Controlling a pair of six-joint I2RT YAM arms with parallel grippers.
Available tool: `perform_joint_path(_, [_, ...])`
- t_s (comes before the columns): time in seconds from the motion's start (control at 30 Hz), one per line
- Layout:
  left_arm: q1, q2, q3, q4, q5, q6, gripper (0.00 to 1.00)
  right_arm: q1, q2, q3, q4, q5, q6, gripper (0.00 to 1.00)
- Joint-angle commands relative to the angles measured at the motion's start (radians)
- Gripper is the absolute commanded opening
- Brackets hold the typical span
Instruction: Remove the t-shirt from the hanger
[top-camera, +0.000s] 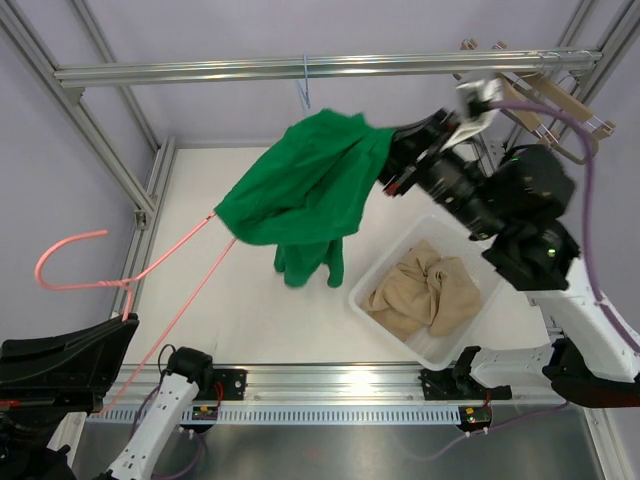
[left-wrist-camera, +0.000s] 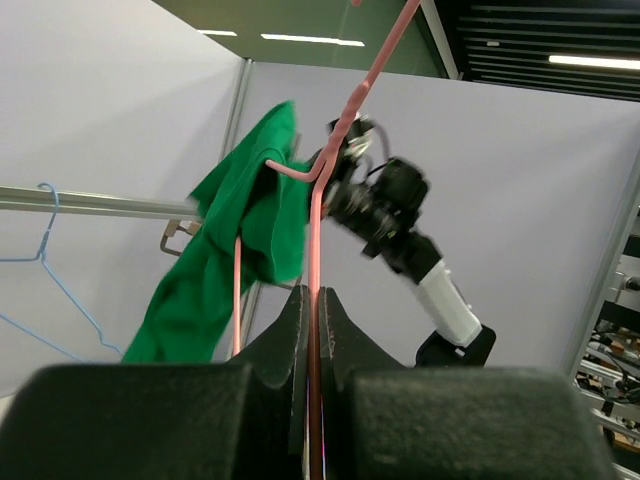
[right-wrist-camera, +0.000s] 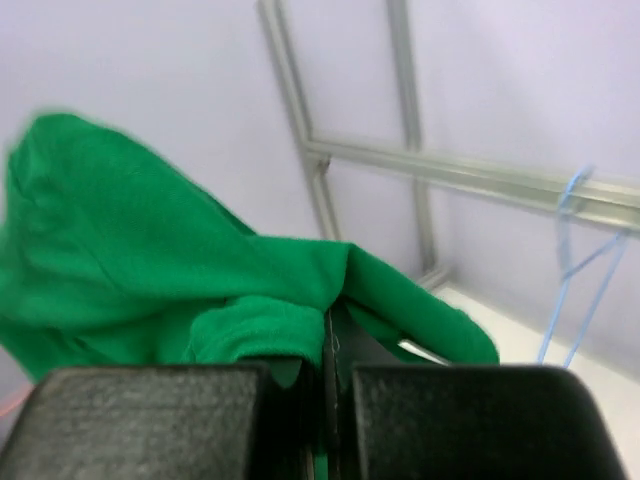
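The green t-shirt (top-camera: 300, 190) hangs bunched in the air over the white table, still draped on one end of the pink wire hanger (top-camera: 175, 245). My left gripper (top-camera: 126, 320) at the lower left is shut on the hanger near its neck; the left wrist view shows the pink wire (left-wrist-camera: 316, 240) pinched between the fingers (left-wrist-camera: 316, 300), with the shirt (left-wrist-camera: 235, 240) at its far end. My right gripper (top-camera: 388, 168) is shut on the shirt's right edge. In the right wrist view green fabric (right-wrist-camera: 150, 250) is clamped in the closed jaws (right-wrist-camera: 328, 335).
A white bin (top-camera: 372, 268) holding a beige cloth (top-camera: 425, 290) sits at the right, below the right arm. A blue hanger (top-camera: 304, 92) hangs from the top rail (top-camera: 200, 72). Wooden hangers (top-camera: 550, 95) hang at the upper right.
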Motion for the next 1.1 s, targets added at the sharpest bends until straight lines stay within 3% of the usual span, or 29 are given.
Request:
perform_joint_path(0.0, [-0.009, 0.037, 0.008, -0.033, -0.047, 0.048, 0.00, -0.006, 0.017, 0.306, -0.069, 0.173, -0.075, 0.00])
perform_joint_path(0.1, [-0.011, 0.040, 0.014, -0.050, -0.078, 0.083, 0.00, -0.006, 0.047, 0.466, -0.155, 0.215, -0.092, 0.00])
perform_joint_path(0.33, [-0.011, 0.059, 0.016, -0.062, -0.116, 0.115, 0.00, -0.006, 0.044, 0.580, -0.247, 0.349, -0.167, 0.00])
perform_joint_path(0.43, [-0.011, 0.068, 0.013, -0.062, -0.119, 0.119, 0.00, -0.006, 0.013, 0.486, -0.235, 0.469, -0.254, 0.00])
perform_joint_path(0.77, [-0.011, 0.088, -0.036, -0.030, -0.143, 0.125, 0.00, -0.010, -0.318, -0.250, -0.071, 0.741, -0.241, 0.00])
perform_joint_path(0.9, [-0.011, 0.091, -0.067, 0.008, -0.129, 0.105, 0.00, -0.014, -0.403, -0.289, -0.081, 0.793, -0.250, 0.00])
perform_joint_path(1.07, [-0.011, 0.091, -0.073, 0.024, -0.127, 0.100, 0.00, -0.015, -0.395, -0.144, -0.094, 0.796, -0.313, 0.00])
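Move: The right hand, holding the green t-shirt bunched in its fingers, has the white bin with the tan shirt inside about 25 cm to its right, 13 cm ahead and 55 cm below. The t-shirt's middle is about 18 cm to this hand's left, level with it and 8 cm lower; the pink hanger's middle is about 33 cm to its left and 15 cm back. From the left hand, gripping that hanger, the t-shirt's middle is about 22 cm ahead, 27 cm to the right and 5 cm lower. The right hand keeps its pinch on the green t-shirt and whips it off the pink hanger's free end, sweeping about 16 cm right and 15 cm up, then swings down some 25 cm and a little forward, turning clockwise some 45 degrees and ending with a last short move right and slightly up, high over the bin. The left hand keeps the hanger clamped and carries it forward, sinking a little, turning slightly counter-clockwise and tipping down. ##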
